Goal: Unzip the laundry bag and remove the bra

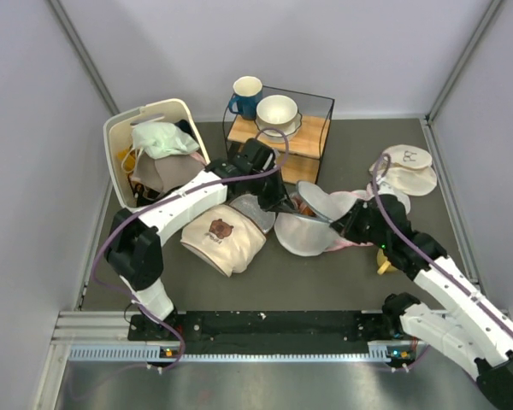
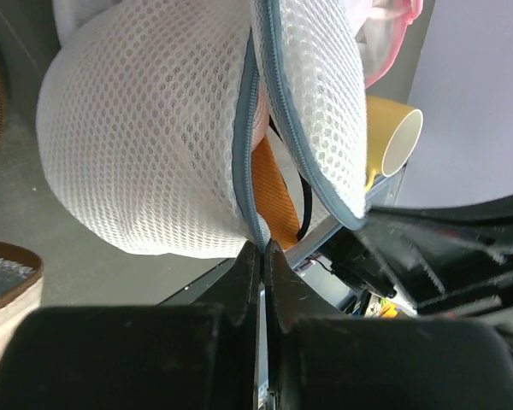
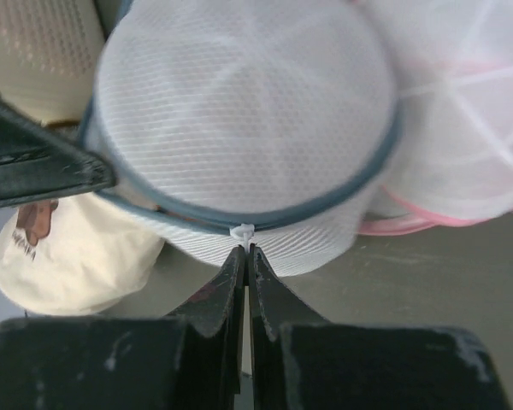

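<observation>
The laundry bag [image 1: 310, 226], a round white mesh drum with a grey-blue rim and zip, lies mid-table. My left gripper [image 1: 291, 207] is shut on the bag's rim at the end of the zip [image 2: 262, 248]. The zip gapes open in the left wrist view [image 2: 145, 145], showing orange cloth [image 2: 274, 192] and a black strap inside. My right gripper [image 1: 339, 226] is shut on the white zip pull [image 3: 242, 231] at the near side of the bag [image 3: 239, 111]. No dusty-pink bra shows in any view.
A beige bear-print cloth [image 1: 222, 235] lies left of the bag. Pink-trimmed mesh bags [image 1: 406, 166] lie to the right, and one shows in the right wrist view [image 3: 470, 111]. A yellow cup [image 1: 383, 265] lies beside the right arm. A white basket [image 1: 120, 137] and a wire rack with cups [image 1: 278, 137] stand behind.
</observation>
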Controlling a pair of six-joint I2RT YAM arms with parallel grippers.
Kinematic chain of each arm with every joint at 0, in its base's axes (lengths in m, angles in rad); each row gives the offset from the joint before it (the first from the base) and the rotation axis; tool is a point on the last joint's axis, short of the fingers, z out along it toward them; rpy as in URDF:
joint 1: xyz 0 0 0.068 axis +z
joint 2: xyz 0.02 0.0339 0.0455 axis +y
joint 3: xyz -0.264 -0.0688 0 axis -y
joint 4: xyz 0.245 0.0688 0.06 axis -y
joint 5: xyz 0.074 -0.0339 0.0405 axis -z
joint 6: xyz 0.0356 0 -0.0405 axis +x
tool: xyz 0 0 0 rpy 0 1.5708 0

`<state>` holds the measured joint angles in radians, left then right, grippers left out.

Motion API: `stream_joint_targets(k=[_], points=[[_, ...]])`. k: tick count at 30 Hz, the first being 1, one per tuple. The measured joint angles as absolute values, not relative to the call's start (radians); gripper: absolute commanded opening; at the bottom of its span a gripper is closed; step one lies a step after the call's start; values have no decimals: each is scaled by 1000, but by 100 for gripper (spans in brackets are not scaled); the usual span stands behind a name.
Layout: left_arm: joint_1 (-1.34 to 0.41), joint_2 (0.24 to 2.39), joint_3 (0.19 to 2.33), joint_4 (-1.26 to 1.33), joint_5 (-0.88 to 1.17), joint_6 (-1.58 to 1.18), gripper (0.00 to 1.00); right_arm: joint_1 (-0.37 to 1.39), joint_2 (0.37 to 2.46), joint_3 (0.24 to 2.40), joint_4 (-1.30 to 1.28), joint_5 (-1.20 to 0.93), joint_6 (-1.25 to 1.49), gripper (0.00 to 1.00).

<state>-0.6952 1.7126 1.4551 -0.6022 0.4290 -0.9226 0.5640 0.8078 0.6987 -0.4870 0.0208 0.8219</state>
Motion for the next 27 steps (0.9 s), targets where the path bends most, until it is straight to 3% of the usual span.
stream_joint_targets(k=[6, 27], points=[[-633, 1713, 1457, -602, 458, -899, 0, 382, 708, 639, -568, 0, 751, 0], [-554, 1690, 1507, -667, 509, -768, 0, 369, 721, 704, -632, 43, 620, 0]])
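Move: The left fingers are shut on the left end of the laundry bag's rim, the bag's middle about 4 cm back, 4 cm to the right and 6 below, with the orange bra some 4 cm to the right, 1 farther out and 4 below, and the bear bag about 20 cm to the left, 8 back and 9 below. The right fingers hold the zip tab: from them the laundry bag's middle lies about 7 cm left, 1 back and 5 below, the pink-trimmed bags 10 cm right, 2 farther out and 9 below, and the yellow mug 16 cm right, 9 back and 8 below. Keeping the zip tab pinched, the right hand draws it about 7 cm to the right along the back rim of the laundry bag towards the pink-trimmed bags, most of it in a quick first pull, dipping some 3 cm before coming most of the way back up, while the wrist rolls about 10 degrees with its left side going down. Against this the left hand keeps its shut grip on the rim's left end and draws it about 5 cm to the left and forward, rising a little late on, so that the two hands part across the opening. ##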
